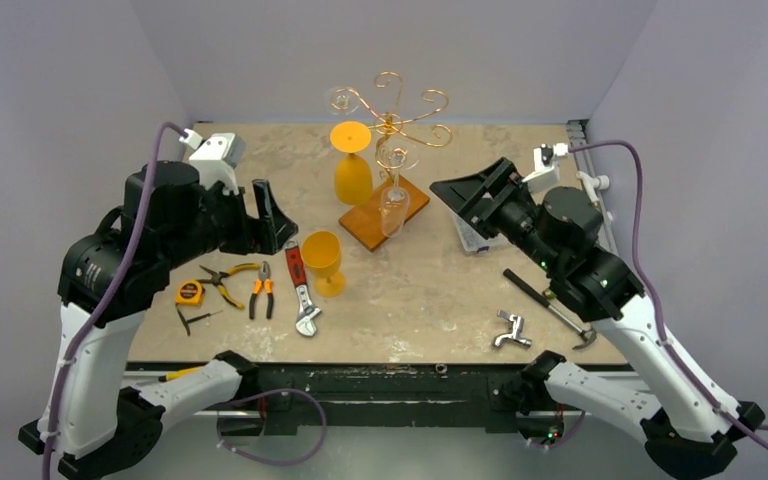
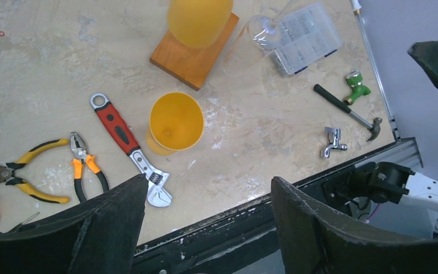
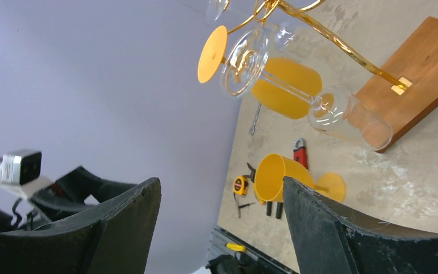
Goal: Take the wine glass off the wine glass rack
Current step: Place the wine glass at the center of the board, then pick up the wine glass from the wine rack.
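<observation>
The wine glass rack [image 1: 391, 122] is a golden wire stand with curled arms on an orange-brown wooden base [image 1: 370, 222], at the back middle of the table. A clear wine glass [image 1: 395, 203] hangs upside down from it, its bowl just over the base. A yellow wine glass [image 1: 352, 172] hangs beside it on the left. In the right wrist view the clear glass [image 3: 351, 117] and the rack's stem [image 3: 331, 40] lie ahead. My right gripper [image 3: 222, 185] is open, right of the rack, holding nothing. My left gripper [image 2: 210, 182] is open, left of the rack, also without anything in it.
A second yellow glass [image 1: 323, 260] stands upright in front of the rack. A red wrench [image 1: 300, 285], pliers [image 1: 261, 290] and a tape measure [image 1: 189, 292] lie at the front left. A hammer [image 1: 550, 307], a metal tap [image 1: 511, 331] and a plastic box [image 2: 308, 37] are on the right.
</observation>
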Robot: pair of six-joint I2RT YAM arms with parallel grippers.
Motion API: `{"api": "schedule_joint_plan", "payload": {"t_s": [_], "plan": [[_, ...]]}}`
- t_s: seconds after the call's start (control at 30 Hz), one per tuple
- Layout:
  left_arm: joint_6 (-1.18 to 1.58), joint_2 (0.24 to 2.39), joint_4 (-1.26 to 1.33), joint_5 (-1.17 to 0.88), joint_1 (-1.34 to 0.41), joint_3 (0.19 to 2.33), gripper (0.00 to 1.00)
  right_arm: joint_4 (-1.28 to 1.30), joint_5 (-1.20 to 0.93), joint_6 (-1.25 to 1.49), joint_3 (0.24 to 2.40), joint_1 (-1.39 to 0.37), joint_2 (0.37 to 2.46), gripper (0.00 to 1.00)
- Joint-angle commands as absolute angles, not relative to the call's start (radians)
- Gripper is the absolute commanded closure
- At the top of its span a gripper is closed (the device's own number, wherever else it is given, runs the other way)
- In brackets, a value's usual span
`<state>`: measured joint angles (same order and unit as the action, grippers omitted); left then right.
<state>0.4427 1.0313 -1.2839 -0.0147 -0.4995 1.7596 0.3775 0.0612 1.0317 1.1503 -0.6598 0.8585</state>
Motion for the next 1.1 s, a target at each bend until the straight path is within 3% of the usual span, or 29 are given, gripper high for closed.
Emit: {"api": "schedule_joint_plan", "payload": {"t_s": [0.0, 0.27, 0.57, 1.07], "plan": [[0.439, 1.007, -1.287, -0.065, -0.494, 1.802, 0.23, 0.345, 0.055, 1.163, 1.229, -0.658, 0.954, 0.25], [0.447, 0.997, -1.234, -0.048, -0.494, 1.768, 0.23, 0.275, 0.053, 1.154, 1.249, -0.61, 1.048, 0.28], [0.48, 1.006, -1.199, -0.012, -0.494, 1.712, 0.22, 0.05, -0.331, 1.209, 1.209, -0.321, 1.131, 0.36], [0.487, 1.012, -1.174, 0.035, -0.494, 1.703, 0.22, -0.094, -0.491, 1.237, 1.148, -0.311, 1.182, 0.44]]}}
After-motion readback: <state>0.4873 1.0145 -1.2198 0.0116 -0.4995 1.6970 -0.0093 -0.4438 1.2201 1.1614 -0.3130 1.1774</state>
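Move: The clear wine glass hangs foot-up at the front of the rack, about 9 cm ahead and 12 cm to the left of the right hand, its middle some 12 cm below. The rack's empty right hook is about 12 cm ahead, 3 cm left and nearly level. The hanging yellow glass lies roughly 10 cm left of the clear one and 5 cm farther out. From the left hand the clear glass is about 18 cm ahead and 23 cm right. Send the right gripper about 11 cm forward to the rack's right side, bowing left first, then back right, and finish by easing a little back and left to come level with the clear glass. Roll it some 10 degrees so its left side rises, turn it slightly counter-clockwise at the end, and partly close the empty fingers, keeping them open. ##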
